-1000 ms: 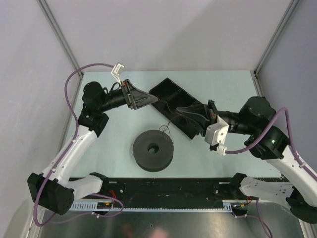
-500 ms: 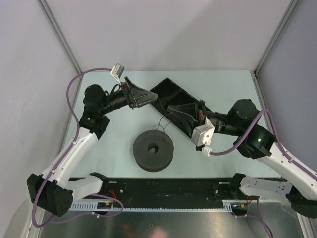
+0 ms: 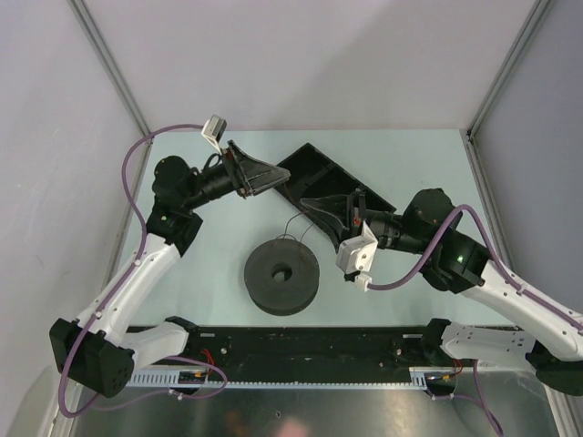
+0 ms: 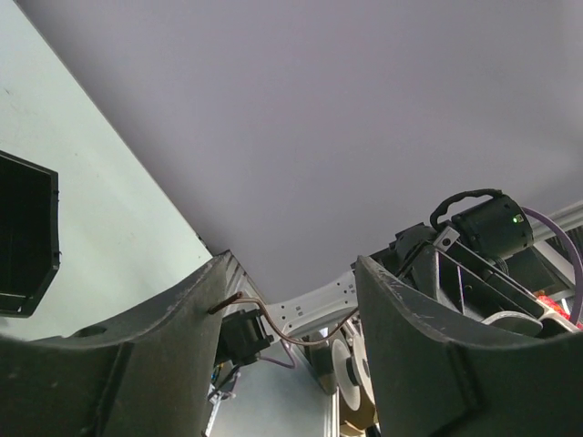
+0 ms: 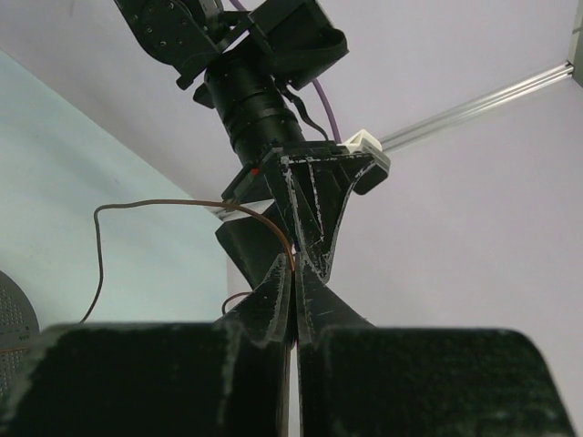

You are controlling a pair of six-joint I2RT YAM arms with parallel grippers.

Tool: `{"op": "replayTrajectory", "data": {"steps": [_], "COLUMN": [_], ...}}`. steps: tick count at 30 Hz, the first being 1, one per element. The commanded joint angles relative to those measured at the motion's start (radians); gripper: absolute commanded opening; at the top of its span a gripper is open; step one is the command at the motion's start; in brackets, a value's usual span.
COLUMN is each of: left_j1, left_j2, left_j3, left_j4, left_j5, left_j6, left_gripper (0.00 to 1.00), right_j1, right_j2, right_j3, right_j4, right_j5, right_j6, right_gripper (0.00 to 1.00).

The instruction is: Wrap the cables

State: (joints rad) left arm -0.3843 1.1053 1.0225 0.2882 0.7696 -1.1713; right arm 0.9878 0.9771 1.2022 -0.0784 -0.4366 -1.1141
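Note:
The cables are one thin brown wire (image 5: pixel 164 204). My right gripper (image 5: pixel 294 273) is shut on it, and from the tips it arcs left and drops toward the table. In the top view the right gripper (image 3: pixel 306 205) points left, tip to tip with my left gripper (image 3: pixel 284 180) above the black tray (image 3: pixel 319 168). In the left wrist view the wire (image 4: pixel 282 332) spans the gap between the fingers of my left gripper (image 4: pixel 291 273), whose jaws stand apart. Its end touches the left finger (image 4: pixel 182 319). Loose wire (image 3: pixel 284 228) hangs above the dark grey spool (image 3: pixel 281 276).
The long black tray lies diagonally across the pale green table (image 3: pixel 200 273). Purple hoses (image 3: pixel 137 155) loop off both arms. Grey walls close in the back and sides. A black rail (image 3: pixel 310 341) runs along the near edge.
My right arm has moved left with the wire, bringing its tips up to the left gripper. The left jaws have narrowed around the wire. The spool has stayed put.

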Motion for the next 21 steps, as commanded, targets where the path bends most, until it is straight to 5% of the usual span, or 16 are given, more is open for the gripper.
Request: {"op": "replayTrajectory", "data": {"steps": [1,8,12,17,21], "left_j1": [-0.008,-0.009,-0.009,0.071,0.242], "left_j2": [-0.007,-0.011,-0.016,-0.036,-0.058], "left_j3": [0.005,-0.012,-0.006,0.013,0.012], "left_j4": [0.058,0.058,0.072,0.08,0.079], "left_j5": [-0.01,-0.014,-0.004,0.035,0.085], "left_j6": [-0.007,0.002,0.025,0.084,0.063], "left_gripper": [0.61,0.38,0.09,0.0,0.0], "right_j1": [0.017,0.022,0.023,0.018,-0.029], "right_j2": [0.001,0.0,-0.003,-0.015,-0.038], "right_j3": [-0.006,-0.019,-0.025,-0.032,-0.079], "right_j4": [0.067,0.102,0.088,-0.073,-0.214], "right_j5": [0.036,0.058,0.062,0.109,0.146], "right_j6": [-0.033,-0.044,-0.029,0.04,0.087], "right_gripper": [0.0,0.0,0.02,0.5,0.68]}}
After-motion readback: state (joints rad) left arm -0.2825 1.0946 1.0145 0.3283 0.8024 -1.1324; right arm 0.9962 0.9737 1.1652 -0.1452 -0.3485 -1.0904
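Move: The cable hangs from the right hand's shut fingertips and already passes between the left's half-open fingers, within a centimetre or two of where they close. From the right hand, that stretch lies about 7 cm ahead, 4 cm left and 4 cm lower. Some 38 cm below the left hand are the grey reel, about 9 cm back and 1 cm right, and the black tray, roughly 8 cm ahead and 11 cm right. The cable changes hands in the air: the left fingers shut from about two-thirds open and pinch it while the left hand stays in place and the right still grips. Only then do the right fingers open and let go, the hand sinking about 3.5 cm and easing slightly forward, as the left starts off left and a little forward, about 3 cm, drawing the cable away from the right gripper. ##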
